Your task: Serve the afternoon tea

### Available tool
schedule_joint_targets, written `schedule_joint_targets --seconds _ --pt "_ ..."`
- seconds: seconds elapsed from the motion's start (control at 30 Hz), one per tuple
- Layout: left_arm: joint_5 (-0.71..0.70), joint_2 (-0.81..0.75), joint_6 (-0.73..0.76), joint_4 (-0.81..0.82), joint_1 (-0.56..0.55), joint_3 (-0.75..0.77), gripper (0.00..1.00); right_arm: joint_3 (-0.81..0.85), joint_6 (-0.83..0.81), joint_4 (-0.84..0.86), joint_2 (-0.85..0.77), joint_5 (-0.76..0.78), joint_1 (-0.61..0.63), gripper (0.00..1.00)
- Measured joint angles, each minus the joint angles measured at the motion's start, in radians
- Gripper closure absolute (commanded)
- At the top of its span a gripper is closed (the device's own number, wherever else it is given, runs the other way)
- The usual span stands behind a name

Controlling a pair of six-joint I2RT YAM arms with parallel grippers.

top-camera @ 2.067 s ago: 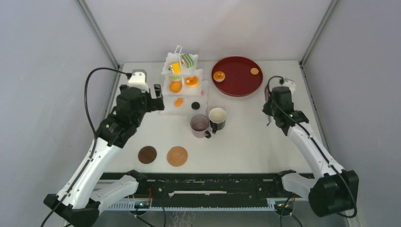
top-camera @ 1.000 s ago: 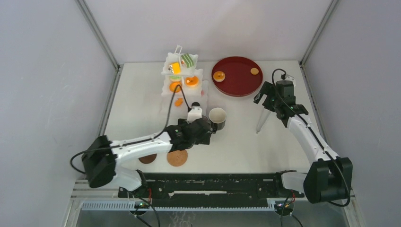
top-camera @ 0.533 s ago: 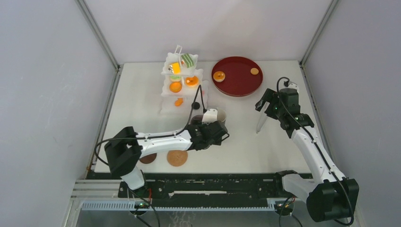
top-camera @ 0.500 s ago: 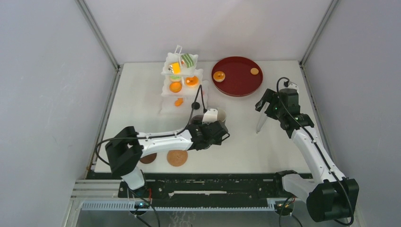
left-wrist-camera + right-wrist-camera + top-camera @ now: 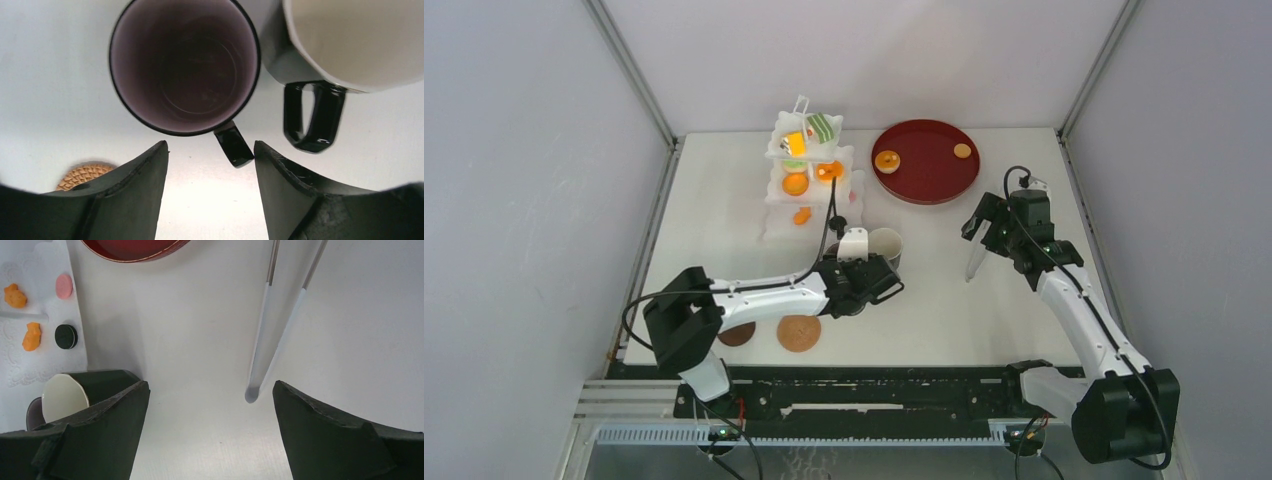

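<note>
In the left wrist view the mauve mug (image 5: 185, 65) stands upright beside the black mug (image 5: 350, 40), which is white inside. My left gripper (image 5: 210, 147) hangs open just above them, and the mauve mug's dark handle (image 5: 233, 146) lies between its fingertips, close to the right one. From above, the left gripper (image 5: 864, 285) covers the mauve mug. Two brown coasters (image 5: 799, 333) (image 5: 736, 333) lie near the front. The white three-tier stand (image 5: 809, 165) holds orange, green and yellow pastries. My right gripper (image 5: 211, 385) is open and empty.
Long metal tongs (image 5: 280, 315) lie on the table just ahead of the right gripper (image 5: 984, 232). The dark red round tray (image 5: 925, 175) at the back carries two small orange pastries (image 5: 887, 160). The left arm's cable loops past the stand.
The left arm swung from the stand to the mugs, then shifted slightly left, and its jaws have narrowed around the mauve mug's handle. The right gripper has barely moved over the tongs.
</note>
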Motion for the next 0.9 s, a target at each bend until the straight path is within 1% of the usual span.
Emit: schedule_joint_targets --seconds 0.2,0.3,0.43,0.47,0.5,0.63,0.67,0.8,0.83,0.9 --pt "-0.02 -0.058 -0.055 -0.011 0.037 -0.058 0.36 -0.001 -0.002 0.005 0.012 -0.003 0.006 0.0" --pt "-0.023 -0.073 -0.063 -0.016 0.047 -0.076 0.4 -0.001 -0.003 0.006 0.016 -0.004 0.006 0.0" --pt "-0.011 -0.071 -0.06 -0.007 0.047 -0.076 0.51 -0.002 -0.003 0.012 0.026 -0.008 0.007 0.0" --pt "-0.006 -0.068 -0.058 -0.001 0.047 -0.076 0.56 -0.002 -0.003 0.014 0.029 -0.008 0.009 0.0" --pt "0.0 -0.063 -0.056 0.003 0.047 -0.076 0.58 -0.002 -0.003 0.015 0.031 -0.009 0.011 0.0" --pt "0.026 -0.04 -0.033 0.016 0.047 -0.075 0.63 -0.002 -0.003 0.026 0.04 -0.016 0.013 0.0" --pt "0.035 -0.032 -0.026 0.016 0.048 -0.074 0.67 -0.002 -0.003 0.029 0.043 -0.016 0.013 0.0" --pt "0.05 -0.012 -0.01 0.015 0.049 -0.072 0.98 -0.002 -0.003 0.039 0.044 -0.019 0.013 0.0" --pt "0.057 -0.012 -0.006 0.02 0.053 -0.072 0.99 -0.002 -0.003 0.041 0.044 -0.02 0.013 0.0" --pt "0.06 -0.013 -0.008 0.019 0.057 -0.071 1.0 -0.002 -0.003 0.046 0.044 -0.023 0.013 0.0"
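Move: The purple mug's handle is just about 1 cm to the right of my left hand, 1 cm ahead and 2 cm below; the mug's middle lies some 6 cm ahead, 2 cm left and 3 cm down. The black-and-white mug stands about 9 cm ahead and 6 cm right, the woven coaster roughly 8 cm back and 11 cm left, some 7 cm lower. From my right hand the handle is around 27 cm left, 7 cm back and 10 cm down. With the handle hard by my right fingertip, I sweep my left hand about 3 cm left, bringing the handle round with that finger. Then I ease back right a little, sink some 2 cm and close the half-open fingers from both sides, pinching the purple mug's handle. ##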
